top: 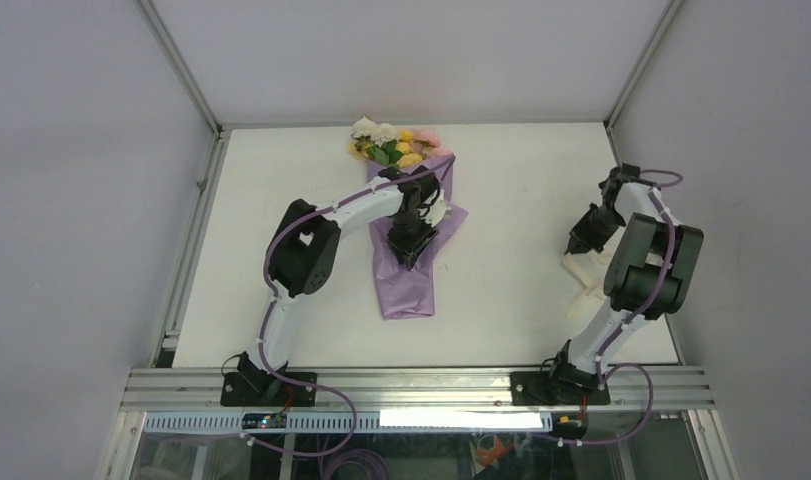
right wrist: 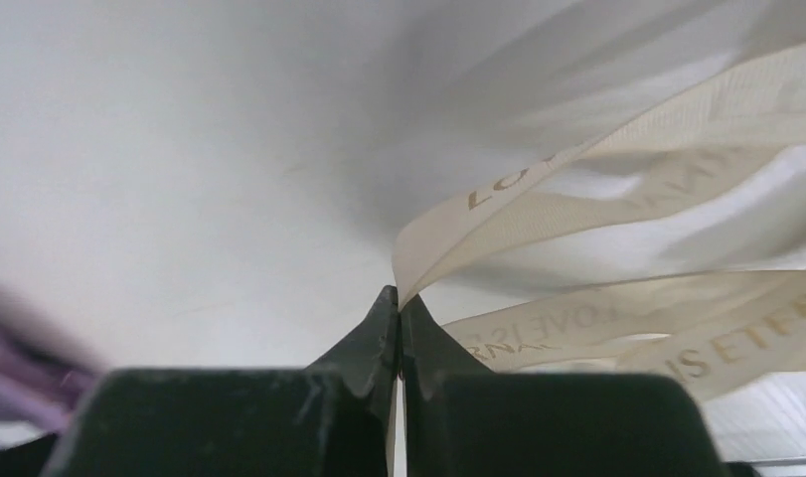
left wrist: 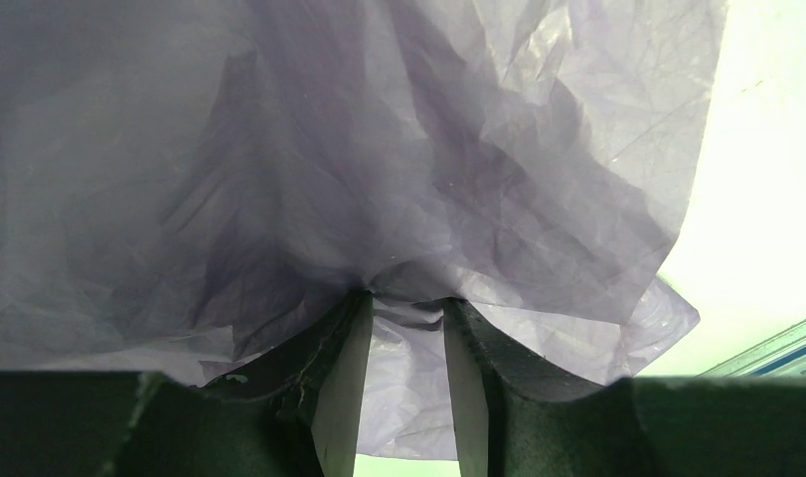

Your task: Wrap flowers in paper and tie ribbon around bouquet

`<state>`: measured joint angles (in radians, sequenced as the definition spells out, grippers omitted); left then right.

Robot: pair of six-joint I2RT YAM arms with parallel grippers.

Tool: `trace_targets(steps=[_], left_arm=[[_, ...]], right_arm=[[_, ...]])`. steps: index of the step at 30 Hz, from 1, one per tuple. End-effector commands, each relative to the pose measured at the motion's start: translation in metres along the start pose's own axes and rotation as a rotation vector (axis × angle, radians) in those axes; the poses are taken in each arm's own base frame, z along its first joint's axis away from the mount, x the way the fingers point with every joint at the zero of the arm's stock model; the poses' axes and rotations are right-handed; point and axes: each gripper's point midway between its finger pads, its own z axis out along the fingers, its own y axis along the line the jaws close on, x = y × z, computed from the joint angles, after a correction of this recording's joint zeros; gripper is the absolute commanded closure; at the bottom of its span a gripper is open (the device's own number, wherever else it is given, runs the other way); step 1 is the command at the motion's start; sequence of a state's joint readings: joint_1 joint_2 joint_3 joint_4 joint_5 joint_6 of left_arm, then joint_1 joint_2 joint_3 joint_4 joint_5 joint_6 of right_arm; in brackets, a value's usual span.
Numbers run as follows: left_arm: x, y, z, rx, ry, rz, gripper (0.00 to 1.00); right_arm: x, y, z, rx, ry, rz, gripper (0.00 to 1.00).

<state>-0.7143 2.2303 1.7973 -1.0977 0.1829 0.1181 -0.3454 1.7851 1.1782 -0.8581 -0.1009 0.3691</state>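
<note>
The bouquet lies left of the table's middle. Its flowers [top: 393, 145], yellow, pink and white, point to the far edge, and the lilac paper [top: 406, 285] trails toward me. My left gripper [top: 413, 240] bears down on the middle of the wrap. In the left wrist view the crinkled paper [left wrist: 408, 149] bunches between the fingers [left wrist: 341, 397] of that gripper [left wrist: 406, 303], which is part open. At the right, my right gripper [top: 579, 243] [right wrist: 399, 298] is shut on the cream ribbon [right wrist: 577, 189], whose printed loops hang beside it. The ribbon [top: 581, 270] lies under the right arm.
The white table [top: 521, 180] is bounded by grey walls with metal posts at the back corners. An aluminium rail [top: 421, 385] runs along the near edge, where both arm bases are bolted.
</note>
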Motion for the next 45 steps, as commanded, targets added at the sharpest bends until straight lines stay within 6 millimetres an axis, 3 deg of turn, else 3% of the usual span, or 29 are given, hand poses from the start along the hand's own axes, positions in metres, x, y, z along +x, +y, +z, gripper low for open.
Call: trace_targets(steps=[1, 4, 7, 10, 11, 13, 16, 18, 21, 23, 24, 26, 27, 29, 31, 33, 36, 38, 39, 42, 45], left_arm=[[0.004, 0.002, -0.001, -0.032, 0.007, 0.004, 0.64], [0.004, 0.002, -0.001, -0.033, 0.007, 0.004, 0.64], [0.005, 0.003, 0.000, -0.038, 0.012, 0.006, 0.64], [0.006, 0.004, 0.001, -0.043, 0.015, 0.008, 0.64], [0.006, 0.005, 0.001, -0.044, 0.015, 0.008, 0.64], [0.006, 0.005, 0.002, -0.047, 0.017, 0.007, 0.64], [0.007, 0.006, 0.001, -0.049, 0.017, 0.007, 0.64], [0.007, 0.005, 0.001, -0.049, 0.016, 0.009, 0.64], [0.007, 0.006, 0.001, -0.049, 0.017, 0.009, 0.64], [0.006, 0.006, 0.002, -0.051, 0.017, 0.010, 0.64], [0.006, 0.006, 0.002, -0.052, 0.018, 0.009, 0.64], [0.006, 0.007, 0.002, -0.056, 0.017, 0.008, 0.64], [0.006, 0.007, 0.002, -0.056, 0.017, 0.009, 0.64], [0.005, 0.007, 0.001, -0.057, 0.015, 0.011, 0.64], [0.005, 0.007, 0.001, -0.057, 0.012, 0.009, 0.64], [0.004, 0.007, 0.001, -0.056, 0.011, 0.009, 0.63], [0.004, 0.007, 0.001, -0.057, 0.012, 0.008, 0.63], [0.005, 0.007, 0.001, -0.057, 0.015, 0.008, 0.63], [0.006, 0.007, 0.001, -0.058, 0.018, 0.007, 0.63], [0.009, 0.008, 0.003, -0.058, 0.025, 0.008, 0.63], [0.009, 0.007, 0.005, -0.050, 0.030, 0.008, 0.62]], right_arm=[[-0.025, 0.103, -0.087, -0.294, -0.152, -0.183, 1.00], [-0.033, 0.169, -0.178, -0.498, -0.296, -0.311, 1.00], [-0.037, 0.215, -0.288, -0.727, -0.492, -0.391, 1.00], [-0.033, 0.226, -0.379, -0.883, -0.690, -0.430, 1.00], [-0.030, 0.225, -0.399, -0.909, -0.740, -0.436, 1.00], [-0.024, 0.217, -0.412, -0.916, -0.778, -0.411, 1.00], [-0.012, 0.203, -0.396, -0.892, -0.748, -0.374, 1.00], [-0.005, 0.192, -0.370, -0.856, -0.705, -0.349, 1.00], [-0.002, 0.165, -0.319, -0.767, -0.597, -0.246, 1.00], [-0.001, 0.139, -0.268, -0.654, -0.493, -0.145, 0.98], [-0.003, 0.116, -0.237, -0.551, -0.444, -0.087, 0.90], [-0.011, 0.058, -0.190, -0.293, -0.401, 0.002, 0.56], [-0.018, 0.021, -0.174, -0.155, -0.393, 0.069, 0.44], [-0.037, -0.046, -0.162, 0.045, -0.465, 0.224, 0.38], [-0.055, -0.077, -0.170, 0.104, -0.613, 0.325, 0.37], [-0.069, -0.065, -0.186, 0.044, -0.730, 0.322, 0.36], [-0.075, -0.001, -0.190, -0.023, -0.740, 0.074, 0.36], [-0.061, 0.063, -0.170, -0.127, -0.611, -0.230, 0.38], [-0.044, 0.096, -0.156, -0.198, -0.513, -0.380, 0.38], [-0.005, 0.156, -0.119, -0.237, -0.279, -0.697, 0.38], [0.010, 0.210, -0.086, -0.271, -0.187, -0.891, 0.28]])
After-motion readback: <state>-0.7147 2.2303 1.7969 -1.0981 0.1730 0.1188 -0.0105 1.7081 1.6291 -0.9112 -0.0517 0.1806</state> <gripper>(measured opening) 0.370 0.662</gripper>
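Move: The wrapped bouquet's middle lies about 37 cm to the right hand's left and 6 cm ahead, near its height; the flower heads are some 26 cm ahead of that hand and 40 cm left. The ribbon, its end pinched there, lies bunched mostly 8 cm back, 11 cm right and 2 cm below. From the left hand, on the paper, the bouquet's middle is 7 cm ahead, 1 cm left, level in height. Right hand whips held ribbon forward-up about 45 cm, opens sinking back-right, then sweeps forward-left; left stays on paper. ##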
